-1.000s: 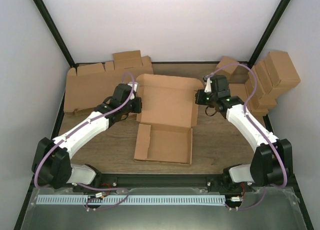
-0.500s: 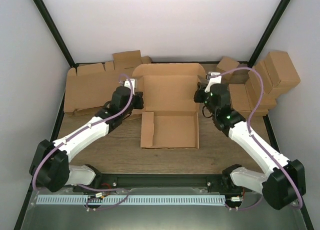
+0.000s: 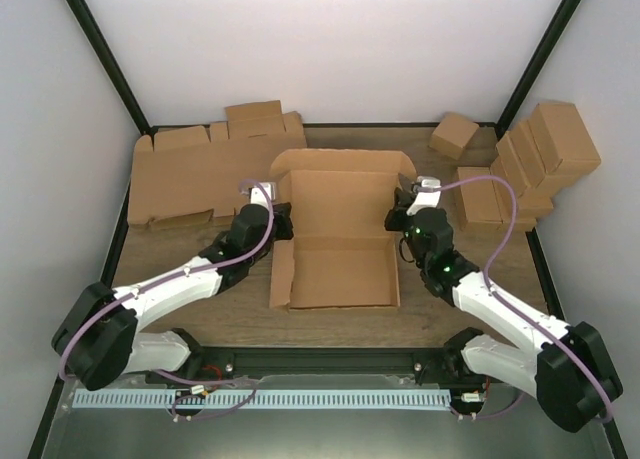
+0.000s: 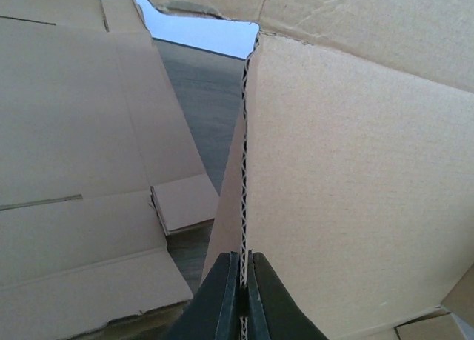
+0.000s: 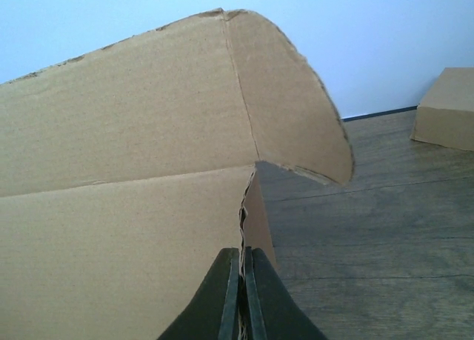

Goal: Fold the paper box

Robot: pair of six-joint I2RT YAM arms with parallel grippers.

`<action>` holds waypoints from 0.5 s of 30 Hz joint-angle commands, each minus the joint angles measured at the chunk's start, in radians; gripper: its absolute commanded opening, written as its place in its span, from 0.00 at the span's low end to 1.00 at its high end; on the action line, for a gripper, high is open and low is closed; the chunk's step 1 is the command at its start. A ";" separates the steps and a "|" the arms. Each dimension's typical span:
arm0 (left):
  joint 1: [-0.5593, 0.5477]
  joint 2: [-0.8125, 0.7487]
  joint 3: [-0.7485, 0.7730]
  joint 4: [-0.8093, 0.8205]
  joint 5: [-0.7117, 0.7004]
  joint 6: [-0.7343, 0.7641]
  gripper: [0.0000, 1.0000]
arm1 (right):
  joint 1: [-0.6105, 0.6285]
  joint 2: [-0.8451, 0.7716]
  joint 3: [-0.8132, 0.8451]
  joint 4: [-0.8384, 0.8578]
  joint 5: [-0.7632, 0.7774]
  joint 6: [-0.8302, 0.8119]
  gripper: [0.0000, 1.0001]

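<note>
The paper box [image 3: 340, 274] lies mid-table as a shallow brown tray with its hinged lid panel standing up behind it. My left gripper [image 3: 284, 220] is shut on the left edge of that panel. In the left wrist view the fingers [image 4: 242, 255] pinch the corrugated edge of the paper box [image 4: 355, 192]. On the right edge, near the fold, my right gripper [image 3: 397, 215] is shut too. The right wrist view has its fingers [image 5: 242, 252] clamped on the torn-looking edge of the paper box [image 5: 126, 229], and a rounded lid flap curls over above them.
A pile of flat cardboard blanks [image 3: 190, 179] lies at the back left, also seen in the left wrist view as flat cardboard blanks [image 4: 74, 132]. Ready-made boxes [image 3: 540, 159] are stacked at the back right. One small box [image 3: 454, 134] sits apart, showing in the right wrist view as a small box [image 5: 448, 107].
Both grippers moved only a little, and the box stayed mid-table. The box squared up with the table and its lid panel now stands behind the tray.
</note>
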 commanded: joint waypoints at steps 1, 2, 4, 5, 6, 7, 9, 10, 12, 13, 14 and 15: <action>-0.044 -0.023 -0.044 -0.005 0.109 -0.071 0.04 | 0.038 -0.040 -0.048 0.022 -0.077 0.019 0.01; -0.045 -0.030 -0.051 -0.012 0.115 -0.077 0.05 | 0.038 -0.050 -0.059 0.020 -0.083 0.021 0.01; -0.045 -0.046 -0.049 -0.057 0.110 -0.077 0.10 | 0.038 -0.067 -0.075 0.014 -0.083 0.020 0.01; -0.044 -0.057 -0.041 -0.093 0.104 -0.073 0.14 | 0.038 -0.073 -0.081 0.011 -0.081 0.014 0.01; -0.045 -0.068 -0.025 -0.138 0.093 -0.070 0.20 | 0.038 -0.081 -0.088 0.012 -0.078 0.005 0.01; -0.043 -0.080 0.002 -0.194 0.083 -0.071 0.28 | 0.038 -0.088 -0.092 0.015 -0.078 -0.006 0.01; -0.035 -0.109 0.038 -0.296 0.076 -0.074 0.55 | 0.038 -0.103 -0.100 0.022 -0.076 -0.026 0.01; -0.028 -0.127 0.051 -0.342 0.084 -0.074 0.68 | 0.038 -0.109 -0.102 0.025 -0.075 -0.036 0.01; -0.005 -0.169 0.064 -0.414 0.130 -0.077 0.84 | 0.038 -0.114 -0.099 0.026 -0.077 -0.054 0.01; 0.012 -0.190 0.063 -0.443 0.156 -0.082 0.89 | 0.038 -0.115 -0.098 0.028 -0.080 -0.063 0.01; 0.030 -0.214 0.059 -0.469 0.186 -0.088 0.92 | 0.038 -0.114 -0.099 0.028 -0.080 -0.069 0.01; 0.050 -0.234 0.054 -0.495 0.220 -0.095 0.95 | 0.038 -0.114 -0.097 0.029 -0.078 -0.072 0.01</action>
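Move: Both hands hold the box's raised lid panel by its side edges: its middle lies about 12 cm right and 2 cm ahead of the left hand, and about 11 cm left of the right hand, level with it fore and aft. The tray stands some 12 cm back and 12 cm right of the left hand, well below; the lid's end flap is 8 cm ahead of that hand, 12 cm right and higher. The left hand draws back about 4 cm, its fingers tipping down some 10 degrees and opening from a near-shut pinch to almost fully wide, so that they let go of the lid panel's left edge, which now stands in the gap between them. The right hand eases back about 2 cm, bringing its side of the raised lid towards the bases, and keeps its pinch on the right edge without opening. ##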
